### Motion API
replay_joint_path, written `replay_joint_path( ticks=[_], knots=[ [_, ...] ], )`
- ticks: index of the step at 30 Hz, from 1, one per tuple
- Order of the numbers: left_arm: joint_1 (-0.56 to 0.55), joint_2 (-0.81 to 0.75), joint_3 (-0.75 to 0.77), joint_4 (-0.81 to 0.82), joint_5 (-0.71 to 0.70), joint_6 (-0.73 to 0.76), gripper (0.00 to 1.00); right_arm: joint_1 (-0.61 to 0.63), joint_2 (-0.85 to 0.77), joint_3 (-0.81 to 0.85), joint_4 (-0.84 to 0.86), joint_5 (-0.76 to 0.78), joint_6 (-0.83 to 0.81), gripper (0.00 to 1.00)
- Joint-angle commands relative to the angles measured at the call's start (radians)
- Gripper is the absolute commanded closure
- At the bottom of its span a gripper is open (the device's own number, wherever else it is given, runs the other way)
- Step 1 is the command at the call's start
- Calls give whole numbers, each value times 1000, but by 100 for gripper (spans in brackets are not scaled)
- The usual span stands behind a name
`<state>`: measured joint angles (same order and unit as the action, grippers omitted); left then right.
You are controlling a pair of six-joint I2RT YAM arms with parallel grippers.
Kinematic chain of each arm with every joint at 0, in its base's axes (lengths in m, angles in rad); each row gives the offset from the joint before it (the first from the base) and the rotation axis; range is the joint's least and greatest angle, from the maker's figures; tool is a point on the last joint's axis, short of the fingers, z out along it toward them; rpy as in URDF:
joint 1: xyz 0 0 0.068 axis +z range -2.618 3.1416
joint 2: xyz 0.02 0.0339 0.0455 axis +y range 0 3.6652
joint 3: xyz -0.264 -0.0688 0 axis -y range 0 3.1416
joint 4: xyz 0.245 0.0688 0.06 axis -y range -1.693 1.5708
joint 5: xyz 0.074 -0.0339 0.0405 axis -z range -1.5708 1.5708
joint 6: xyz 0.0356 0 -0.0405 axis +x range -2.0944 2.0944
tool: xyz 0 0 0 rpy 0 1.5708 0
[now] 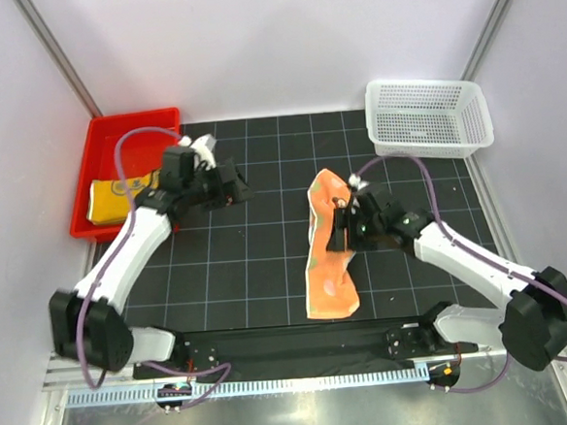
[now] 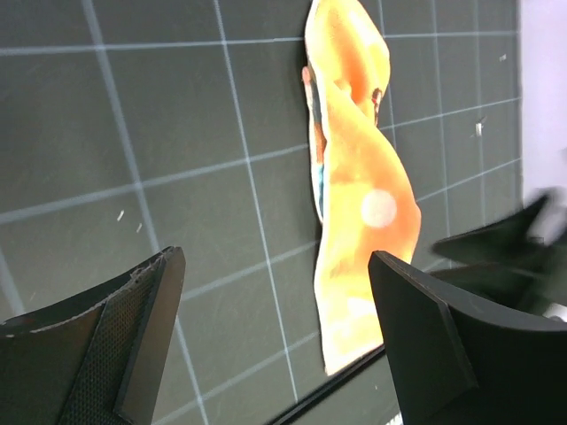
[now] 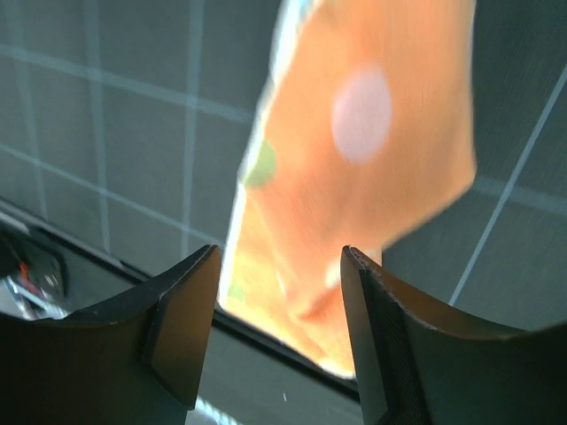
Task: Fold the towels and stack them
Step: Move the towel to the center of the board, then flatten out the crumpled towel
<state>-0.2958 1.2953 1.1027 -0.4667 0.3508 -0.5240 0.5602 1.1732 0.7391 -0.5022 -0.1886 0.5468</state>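
An orange towel with pastel polka dots lies crumpled in a long strip down the middle of the black grid mat. My right gripper hovers over its upper half, open, nothing pinched between the fingers. The right wrist view shows the towel blurred beyond the open right gripper. A yellow-orange towel lies folded in the red tray. My left gripper is open beside that tray and empty. Past the open left gripper, the left wrist view shows the orange towel farther off.
The red tray stands at the back left, partly under my left arm. A white mesh basket stands at the back right. The mat's near edge runs just below the orange towel's lower end.
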Motion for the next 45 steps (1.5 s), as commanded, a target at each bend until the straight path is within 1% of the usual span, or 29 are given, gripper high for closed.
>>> replay_joint_path(
  ticks=[1, 3, 4, 5, 6, 7, 8, 10, 11, 13, 16, 23, 26, 27, 28, 29, 31, 32, 33, 34, 35, 36, 38, 40, 41, 42, 43, 44, 45],
  knots=[
    [-61, 155, 104, 43, -49, 2, 12, -38, 38, 164, 30, 168, -53, 36],
    [-106, 284, 184, 80, -56, -19, 15, -106, 100, 219, 79, 140, -73, 37],
    [-117, 333, 218, 92, -65, -28, 16, -137, 164, 235, 99, 108, -73, 38],
    [-138, 376, 252, 108, -72, -36, 18, -201, 193, 249, 135, 89, -71, 41],
    [-147, 418, 320, 120, -76, -45, 21, -229, 219, 269, 155, 62, -71, 44],
    [-158, 509, 353, 128, -82, -51, 21, -256, 276, 282, 166, 31, -71, 45],
    [-166, 548, 383, 143, -84, -56, 22, -291, 301, 305, 172, 25, -71, 46],
    [-186, 680, 487, 151, -73, -63, 24, -318, 348, 318, 191, -3, -70, 46],
    [-187, 726, 526, 151, -58, -68, 24, -327, 396, 325, 206, -32, -68, 46],
    [-197, 832, 612, 148, -41, -83, 26, -341, 434, 344, 235, -40, -70, 46],
    [-204, 930, 678, 148, -3, -109, 29, -368, 494, 355, 272, -40, -53, 46],
    [-238, 1026, 714, 166, 73, -128, 35, -393, 647, 368, 421, -92, 5, 44],
    [-236, 1030, 715, 183, 114, -145, 45, -393, 697, 391, 467, -100, 12, 44],
    [-236, 1032, 711, 188, 125, -152, 54, -393, 706, 396, 478, -104, 12, 45],
    [-236, 1030, 709, 197, 138, -156, 58, -393, 724, 402, 496, -107, 13, 46],
    [-236, 1029, 707, 198, 145, -160, 67, -393, 730, 417, 498, -110, 15, 50],
    [-236, 1027, 703, 200, 178, -171, 78, -393, 720, 427, 487, -112, 13, 58],
    [-236, 1020, 700, 200, 189, -174, 93, -391, 701, 424, 479, -107, 10, 72],
    [-236, 1012, 685, 203, 198, -174, 100, -393, 677, 421, 466, -101, -1, 78],
    [-236, 974, 668, 201, 203, -174, 100, -393, 611, 419, 414, -85, -10, 88],
    [-236, 946, 649, 195, 192, -172, 100, -390, 576, 436, 366, -74, -19, 92],
    [-236, 878, 614, 145, 165, -169, 100, -387, 541, 453, 241, -55, -54, 94],
    [-235, 805, 577, 70, 79, -163, 100, -367, 430, 524, 96, 15, -102, 99],
    [-238, 681, 475, -13, 39, -153, 100, -306, 363, 562, -61, 69, -137, 99],
    [-238, 630, 424, -42, -29, -143, 100, -278, 323, 580, -96, 108, -140, 99],
    [-241, 586, 374, -64, -57, -142, 100, -204, 315, 589, -129, 123, -142, 99],
    [-243, 541, 321, -67, -82, -145, 100, -165, 313, 597, -197, 147, -136, 99],
    [-244, 453, 205, -66, -104, -157, 100, -122, 318, 595, -215, 173, -125, 99],
    [-243, 415, 154, -67, -145, -168, 100, -62, 331, 580, -223, 204, -105, 99]
  ],
)
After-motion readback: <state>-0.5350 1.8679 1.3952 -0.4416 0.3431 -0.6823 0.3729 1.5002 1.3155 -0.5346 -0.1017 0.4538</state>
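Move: The far left corner of the orange towel lies roughly 10 cm ahead of the left hand, 20 cm to its right and 17 cm below. For the right hand, the towel's far right corner is some 20 cm ahead, 4 cm to the right and 6 cm lower. The towel's near end is about 18 cm back from the right hand and 3 cm to its left; the empty white basket stands about 33 cm ahead, 28 cm to its right. Both hands pinch the towel's far end by its two corners: the left swoops right, down and forward, some 19 cm sideways, while the right arcs about 22 cm forward, up and over, then down onto its corner, turning clockwise. Once shut, the right lifts steeply, drawing back slightly and left; the left draws back and left while rising about 6 cm. ##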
